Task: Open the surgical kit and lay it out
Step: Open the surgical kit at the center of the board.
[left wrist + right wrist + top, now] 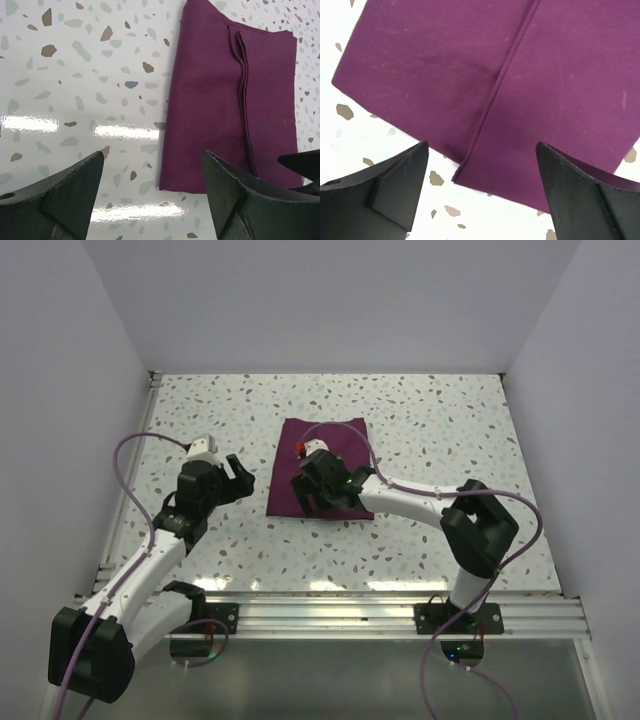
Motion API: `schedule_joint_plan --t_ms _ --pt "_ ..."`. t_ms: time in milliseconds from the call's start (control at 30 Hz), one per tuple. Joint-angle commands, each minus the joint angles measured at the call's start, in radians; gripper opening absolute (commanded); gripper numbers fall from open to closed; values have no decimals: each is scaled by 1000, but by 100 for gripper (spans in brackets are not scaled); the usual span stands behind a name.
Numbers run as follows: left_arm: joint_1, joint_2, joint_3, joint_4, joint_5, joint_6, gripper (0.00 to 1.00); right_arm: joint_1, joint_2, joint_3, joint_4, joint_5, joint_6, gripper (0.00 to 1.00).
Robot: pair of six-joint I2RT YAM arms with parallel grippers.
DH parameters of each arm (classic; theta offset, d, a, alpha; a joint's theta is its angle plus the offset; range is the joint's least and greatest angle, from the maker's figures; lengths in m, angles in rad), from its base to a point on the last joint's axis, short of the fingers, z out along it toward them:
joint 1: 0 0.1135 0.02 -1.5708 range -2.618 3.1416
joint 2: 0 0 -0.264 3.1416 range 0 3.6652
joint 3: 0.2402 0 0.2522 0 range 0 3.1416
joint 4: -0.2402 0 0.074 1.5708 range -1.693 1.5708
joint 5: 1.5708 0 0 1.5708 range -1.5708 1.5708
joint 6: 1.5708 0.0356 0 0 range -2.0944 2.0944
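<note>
The surgical kit is a folded dark purple cloth wrap lying flat in the middle of the speckled table. Its steel tray and tools are hidden. My right gripper hovers over the wrap's near edge, open and empty; the right wrist view shows the wrap with a fold seam ending at the near edge between my fingers. My left gripper is open and empty, left of the wrap. In the left wrist view the wrap lies ahead and right, with layered fold edges.
White walls enclose the speckled table on the left, back and right. An aluminium rail with the arm bases runs along the near edge. A small red mark shows on the right wrist above the wrap.
</note>
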Motion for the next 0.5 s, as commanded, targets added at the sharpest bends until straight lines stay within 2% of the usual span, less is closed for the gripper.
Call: schedule_joint_plan --t_ms 0,67,167,200,233,300,400,467 --pt "-19 -30 -9 -8 -39 -4 82 7 40 48 -22 0 -14 89" --pt "-27 -29 -17 -3 -41 -15 82 7 72 75 -52 -11 -21 82" --pt "-51 -15 -15 0 -41 -22 81 9 124 112 -104 23 -26 61" --pt "-61 -11 -14 0 -48 -24 80 7 131 114 -109 34 -26 46" --pt "-68 -4 -12 0 -55 -28 80 9 131 112 -111 40 -26 35" --pt "-91 0 -5 -2 -71 -35 80 9 128 110 -117 54 -23 18" --pt "-123 19 15 3 -90 -41 80 9 112 110 -129 71 -17 2" --pt "-143 46 44 0 -102 -41 78 9 83 109 -144 84 -6 0"
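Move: The near end of the surgical kit's middle fold lies right beneath my open right fingers, about 4 cm down and neither ahead nor aside. From there the kit's near left corner is some 11 cm to the left and 2 cm back, and the near right corner roughly 13 cm to the right and 2 cm back. From my left hand that fold end lies about 16 cm to the right, 1 cm back and 9 cm below. I lower my right hand about 3.5 cm straight onto the near end of the kit's middle fold and shut the fingers completely, pinching the fold's edge between the tips while the wrist rolls slightly, left side down. My left hand, still open and empty, swings some 2.5 cm right towards the kit, easing back and down a little. ##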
